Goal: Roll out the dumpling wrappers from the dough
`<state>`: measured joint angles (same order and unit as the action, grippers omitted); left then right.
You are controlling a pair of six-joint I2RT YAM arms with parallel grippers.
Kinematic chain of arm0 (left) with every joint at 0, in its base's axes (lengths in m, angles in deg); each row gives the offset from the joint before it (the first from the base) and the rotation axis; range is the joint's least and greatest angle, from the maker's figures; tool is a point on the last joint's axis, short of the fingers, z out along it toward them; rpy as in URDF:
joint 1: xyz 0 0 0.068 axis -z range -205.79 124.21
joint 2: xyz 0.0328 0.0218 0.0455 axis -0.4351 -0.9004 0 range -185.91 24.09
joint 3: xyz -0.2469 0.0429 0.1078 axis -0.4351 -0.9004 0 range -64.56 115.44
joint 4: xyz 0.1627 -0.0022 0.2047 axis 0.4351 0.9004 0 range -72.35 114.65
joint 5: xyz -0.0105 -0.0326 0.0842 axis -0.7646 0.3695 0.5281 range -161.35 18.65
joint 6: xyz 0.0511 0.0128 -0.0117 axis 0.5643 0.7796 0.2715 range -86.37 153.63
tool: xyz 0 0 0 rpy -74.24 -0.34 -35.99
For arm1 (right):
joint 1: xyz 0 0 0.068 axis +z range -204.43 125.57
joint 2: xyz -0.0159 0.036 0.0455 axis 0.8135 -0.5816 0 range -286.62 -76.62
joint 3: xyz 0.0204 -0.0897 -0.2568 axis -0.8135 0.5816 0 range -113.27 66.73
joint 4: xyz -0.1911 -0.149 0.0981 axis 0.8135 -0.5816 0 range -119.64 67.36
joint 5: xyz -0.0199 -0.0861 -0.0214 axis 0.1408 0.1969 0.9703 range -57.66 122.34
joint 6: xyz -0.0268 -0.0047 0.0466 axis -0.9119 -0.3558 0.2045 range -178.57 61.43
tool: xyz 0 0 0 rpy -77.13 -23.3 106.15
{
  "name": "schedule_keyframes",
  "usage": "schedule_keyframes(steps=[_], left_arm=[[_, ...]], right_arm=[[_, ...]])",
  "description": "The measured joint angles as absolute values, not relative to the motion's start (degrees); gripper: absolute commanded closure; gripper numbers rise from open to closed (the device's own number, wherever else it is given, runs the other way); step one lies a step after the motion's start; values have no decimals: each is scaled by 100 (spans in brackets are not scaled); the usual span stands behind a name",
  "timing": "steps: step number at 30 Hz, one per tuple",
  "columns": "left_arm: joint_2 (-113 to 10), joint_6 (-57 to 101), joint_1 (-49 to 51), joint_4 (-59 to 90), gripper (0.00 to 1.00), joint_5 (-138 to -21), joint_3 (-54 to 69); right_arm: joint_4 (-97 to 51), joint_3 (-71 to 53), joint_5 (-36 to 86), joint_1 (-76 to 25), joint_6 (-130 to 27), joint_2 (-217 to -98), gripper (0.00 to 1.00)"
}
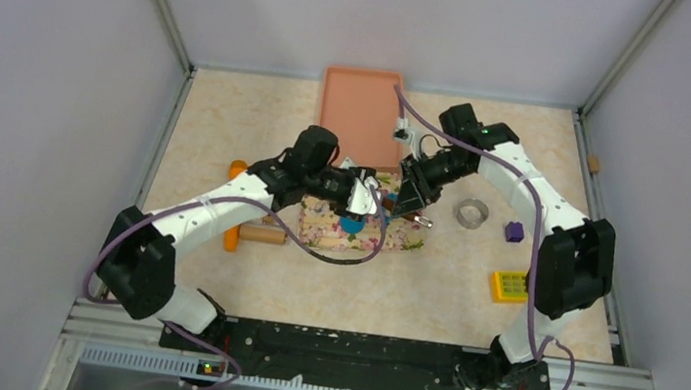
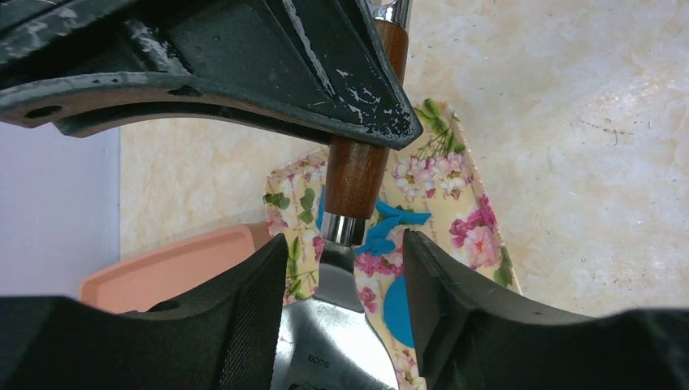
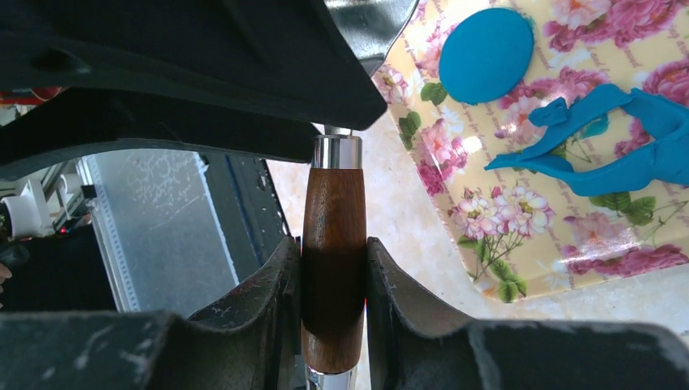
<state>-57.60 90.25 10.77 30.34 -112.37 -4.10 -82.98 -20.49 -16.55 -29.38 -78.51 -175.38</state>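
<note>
A floral board (image 1: 322, 224) lies mid-table. On it rests a round blue dumpling wrapper (image 3: 486, 55), which also shows as the wrapper (image 1: 352, 224) from above and the wrapper (image 2: 398, 305) half hidden behind a finger. Beside it lies a ragged blue dough scrap (image 3: 601, 154), the same scrap (image 2: 394, 223) in the left wrist view. My right gripper (image 3: 333, 260) is shut on the wooden handle (image 3: 333, 244) of a metal spatula. The spatula blade (image 2: 333, 333) reaches between the fingers of my open left gripper (image 2: 341, 309), high over the board.
A peach tray (image 1: 360, 111) stands behind the board. A rolling pin with orange ends (image 1: 246, 232) lies left of the board. To the right are a metal ring cutter (image 1: 471, 212), a small purple block (image 1: 514, 231) and a yellow toy brick (image 1: 509, 285).
</note>
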Motion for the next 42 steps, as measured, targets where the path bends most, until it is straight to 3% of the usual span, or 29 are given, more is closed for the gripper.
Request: schedule_keyframes(steps=[6,10,14,16,20,22,29,38,42], left_arm=[[-6125,9390,1114,3414,61,-11223,17],[-6239,9532,1136,3552,75,-11212,69],[-6363,9659,1157,3543,100,-11182,69],[-6372,9661,1157,3526,100,-11178,69],[-6370,9408,1157,3390,100,-11114,28],[-6370,9130,1155,3183,100,-11033,-97],[-6363,7506,1186,2332,100,-10373,-740],[-6376,6116,1363,1679,100,-9803,-733],[-6562,5882,1455,1650,100,-9700,-538]], right_arm=[[-8364,-2082,-1604,-2916,-7976,-17536,100],[-8372,-2106,-1554,-2911,-8026,-17536,100],[-8381,-2121,-1434,-2909,-8057,-17536,100],[-8374,-2121,-1410,-2909,-8057,-17536,96],[-8278,-2111,-1425,-2988,-7757,-17532,43],[-7985,-2045,-1604,-3154,-7202,-17510,32],[-6694,-1402,-2094,-4325,-5006,-17324,26],[-6228,-1094,-2164,-4122,-4136,-17206,26],[-6077,-1026,-2120,-4068,-3965,-17129,31]])
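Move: Just at the left fingers, about 1 cm ahead, 1 cm right and 2 cm below, is the front end of the spatula handle; from the right hand, still gripping the handle farther back, that end is some 5 cm left, 2 cm ahead. Some 17 cm under the left hand lie the round wrapper, about 4 cm left and 2 cm back, and the dough scraps, 4 cm right and 1 cm ahead. Closing on the front end of the spatula handle, the left hand eases down, forward and right and pinches it while the right holds still. Then the right fingers open wide and swing away forward and right about 7 cm, easing back slightly while turning some 30 degrees clockwise; the left, keeping its pinch, sinks further and turns some 20 degrees counter-clockwise, tipping too. ##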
